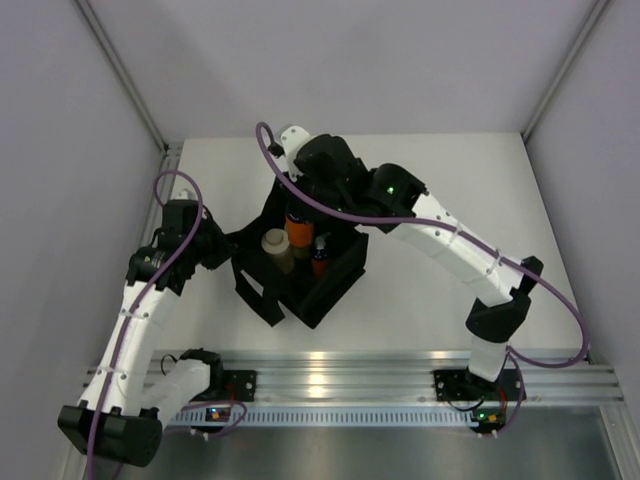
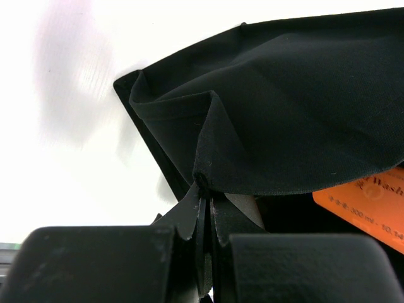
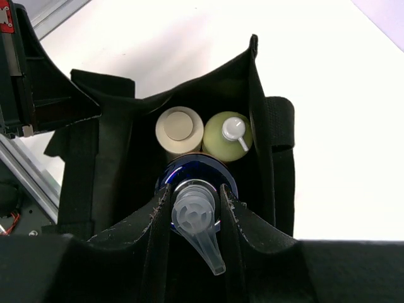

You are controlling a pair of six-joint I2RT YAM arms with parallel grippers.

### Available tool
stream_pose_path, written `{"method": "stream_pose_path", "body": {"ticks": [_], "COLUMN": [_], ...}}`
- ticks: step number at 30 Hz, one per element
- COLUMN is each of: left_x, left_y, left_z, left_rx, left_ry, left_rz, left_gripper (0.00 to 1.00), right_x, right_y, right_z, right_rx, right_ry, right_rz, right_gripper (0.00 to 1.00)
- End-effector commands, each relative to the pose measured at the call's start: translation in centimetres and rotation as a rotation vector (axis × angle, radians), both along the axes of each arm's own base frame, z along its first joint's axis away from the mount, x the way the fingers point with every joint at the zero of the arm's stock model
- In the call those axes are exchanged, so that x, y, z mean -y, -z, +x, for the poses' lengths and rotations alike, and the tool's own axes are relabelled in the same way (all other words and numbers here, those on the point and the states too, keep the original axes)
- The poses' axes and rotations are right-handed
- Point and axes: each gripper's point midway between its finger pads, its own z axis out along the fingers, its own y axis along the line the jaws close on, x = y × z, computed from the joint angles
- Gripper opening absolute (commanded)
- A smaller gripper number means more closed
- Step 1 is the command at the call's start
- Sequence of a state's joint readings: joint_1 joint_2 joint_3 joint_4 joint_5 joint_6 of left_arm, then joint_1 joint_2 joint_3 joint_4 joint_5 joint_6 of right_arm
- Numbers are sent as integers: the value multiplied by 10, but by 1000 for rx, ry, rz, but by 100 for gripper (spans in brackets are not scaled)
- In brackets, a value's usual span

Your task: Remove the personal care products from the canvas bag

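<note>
The black canvas bag (image 1: 262, 290) stands open mid-table. My right gripper (image 3: 194, 197) reaches into it from above, shut on the clear pump head of an orange bottle with a dark-blue collar (image 3: 192, 214), which shows upright at the bag's far side (image 1: 298, 228). Beyond that bottle in the right wrist view stand a beige cream-capped bottle (image 3: 179, 126) and a pale yellow-green bottle (image 3: 227, 136). A second orange bottle (image 1: 320, 260) stands in the bag too. My left gripper (image 2: 207, 189) is shut on the bag's floppy fabric rim (image 2: 284, 113) at its left side (image 1: 232, 245).
An orange bottle label with dark print (image 2: 372, 202) shows inside the bag under the folded rim. The bag's short handle (image 3: 281, 126) hangs outside its wall. White table (image 1: 450, 200) lies around the bag; an aluminium rail (image 1: 400, 380) runs along the near edge.
</note>
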State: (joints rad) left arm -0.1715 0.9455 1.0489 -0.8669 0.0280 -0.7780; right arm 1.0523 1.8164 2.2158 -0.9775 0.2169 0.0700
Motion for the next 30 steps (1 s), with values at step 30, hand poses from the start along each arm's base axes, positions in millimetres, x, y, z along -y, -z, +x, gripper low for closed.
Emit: {"method": "stream_pose_path", "body": {"ticks": [30], "left_x": [-4], "left_y": [0], "left_z": [-7], "left_rx": [-18], "left_ry": [4], "left_rz": [29], "left_gripper": [0], "right_x": [84], "right_y": [-193], "right_z": [-7], "right_rx": [246], "right_ry": [141], "right_rz": [471], "right_gripper": [0]}}
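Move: Beyond the bag's right side, the bare table centres some 30 cm right of the right hand, 5 cm ahead and 35 cm below; from the left hand it is about 46 cm right, 5 cm ahead and 22 cm below. Still in the bag, about 25 cm below the right hand, stand the green bottle 7 cm ahead and 1 cm left, the cream bottle 2 cm ahead and 6 cm left, and the second orange bottle 1 cm ahead and 3 cm right. Lifting the already gripped orange pump bottle by its neck, the right hand climbs about 12 cm out of the bag, drifting right and bearing more that way near the end, 5 cm in all. Its fingers keep their pinch while the wrist tips them up some 15 degrees towards level. The left hand stays still, keeping the bag's left rim pinched shut between its fingers. ##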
